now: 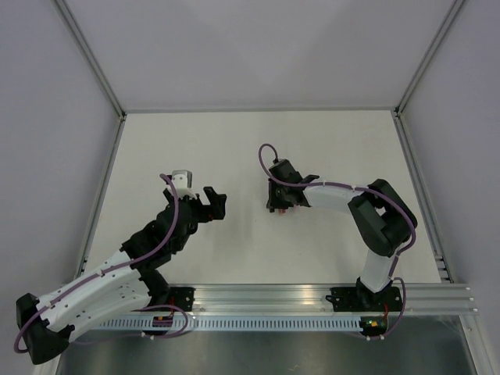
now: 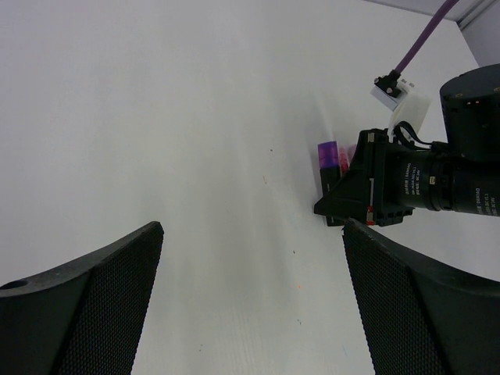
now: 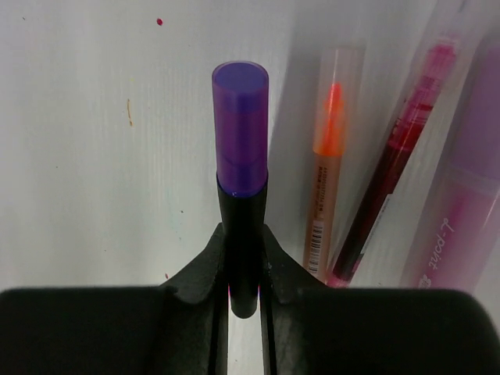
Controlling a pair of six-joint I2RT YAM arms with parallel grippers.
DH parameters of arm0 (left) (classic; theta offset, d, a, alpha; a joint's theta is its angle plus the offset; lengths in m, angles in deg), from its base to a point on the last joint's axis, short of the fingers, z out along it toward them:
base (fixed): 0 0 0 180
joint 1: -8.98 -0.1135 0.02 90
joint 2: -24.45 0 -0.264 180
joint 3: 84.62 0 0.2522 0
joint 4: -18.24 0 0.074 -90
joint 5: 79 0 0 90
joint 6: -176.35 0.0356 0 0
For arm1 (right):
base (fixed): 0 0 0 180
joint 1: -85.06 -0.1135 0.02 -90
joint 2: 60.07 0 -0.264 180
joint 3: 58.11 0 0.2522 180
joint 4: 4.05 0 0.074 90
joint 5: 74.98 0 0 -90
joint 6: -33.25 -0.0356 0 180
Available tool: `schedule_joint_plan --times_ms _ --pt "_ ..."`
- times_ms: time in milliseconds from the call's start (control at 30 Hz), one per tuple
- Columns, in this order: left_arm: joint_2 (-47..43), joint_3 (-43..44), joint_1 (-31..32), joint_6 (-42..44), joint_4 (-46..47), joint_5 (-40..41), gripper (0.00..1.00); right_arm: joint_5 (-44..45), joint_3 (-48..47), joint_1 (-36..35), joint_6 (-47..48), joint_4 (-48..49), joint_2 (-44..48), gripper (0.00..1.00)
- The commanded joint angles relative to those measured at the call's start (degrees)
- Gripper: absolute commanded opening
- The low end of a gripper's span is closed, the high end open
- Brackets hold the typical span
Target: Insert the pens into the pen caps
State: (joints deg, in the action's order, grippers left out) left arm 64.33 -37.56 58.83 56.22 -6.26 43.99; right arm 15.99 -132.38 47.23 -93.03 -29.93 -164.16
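Note:
My right gripper (image 3: 242, 234) is shut on the dark navy pen (image 3: 242, 234), which points away from the camera. The light purple cap (image 3: 240, 129) sits on the pen's far end. Right of it on the table lies the slimmer pink-red pen (image 3: 391, 164); a wider translucent pink piece (image 3: 465, 203) lies at the frame edge, and I cannot tell whether it is the pink cap. In the top view the right gripper (image 1: 278, 201) is low over the table centre. My left gripper (image 1: 212, 201) hangs open to its left, its jaws (image 2: 251, 226) holding nothing. From there the purple cap (image 2: 328, 155) shows beside the right gripper.
A translucent marker with an orange tip (image 3: 332, 148) lies between the held pen and the pink-red pen. Grey walls with metal rails enclose the white table (image 1: 234, 148) on three sides. The arm bases stand on a rail (image 1: 312, 301) at the near edge.

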Motion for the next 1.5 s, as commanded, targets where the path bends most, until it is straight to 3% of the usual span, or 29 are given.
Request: schedule_joint_plan --times_ms 0,100,300,567,633,700,833,1133,1467 --pt "0.46 -0.43 -0.19 2.44 1.43 1.90 1.00 1.66 0.83 -0.67 -1.17 0.60 -0.76 0.20" --pt "0.55 -0.60 -0.19 2.62 1.60 1.99 1.00 1.31 1.36 -0.85 -0.64 1.39 0.03 0.32" --pt "1.25 -0.78 -0.19 2.97 2.22 1.72 1.00 2.71 -1.18 -0.85 1.02 -2.19 2.75 0.41" --pt "1.78 -1.31 -0.19 4.90 4.23 -0.82 1.00 4.12 -7.07 -0.59 4.98 -9.58 10.04 0.44" --pt "1.96 -1.57 -0.19 5.43 5.11 -2.93 1.00 4.22 -6.90 -0.58 6.21 -9.77 12.15 0.59" --pt "2.57 -1.57 -0.19 6.05 6.08 -4.24 1.00 3.95 -4.80 -0.50 8.23 -7.76 15.84 0.85" --pt "3.01 -1.66 -0.19 6.92 7.58 -9.51 1.00 5.43 4.58 -0.58 9.64 -0.81 26.71 0.98" --pt "-5.15 -5.26 -0.19 8.25 12.67 -16.29 1.00 16.95 16.11 -0.58 8.32 6.67 45.98 0.98" --pt "-7.80 -6.40 -0.19 7.89 13.38 -17.70 1.00 17.14 19.02 -0.58 10.25 9.04 49.86 0.98"
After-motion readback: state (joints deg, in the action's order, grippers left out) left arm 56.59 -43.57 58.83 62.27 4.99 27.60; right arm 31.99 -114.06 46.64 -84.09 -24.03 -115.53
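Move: The right fingers already hold the black pen with its purple cap, its middle about 3 cm ahead and 1 cm above the hand point. The orange pen lies roughly 3 cm ahead and 4 cm right, the red pen 4 cm ahead and 6 cm right, and the pink pen 4 cm ahead and 8 cm right, all about 1 cm lower. From the left hand, the black pen is some 9 cm ahead, 14 cm right and 19 cm below. Right fingers release the black pen, then rise about 20 cm and rightward, tilting up; left hand shifts slightly right. ##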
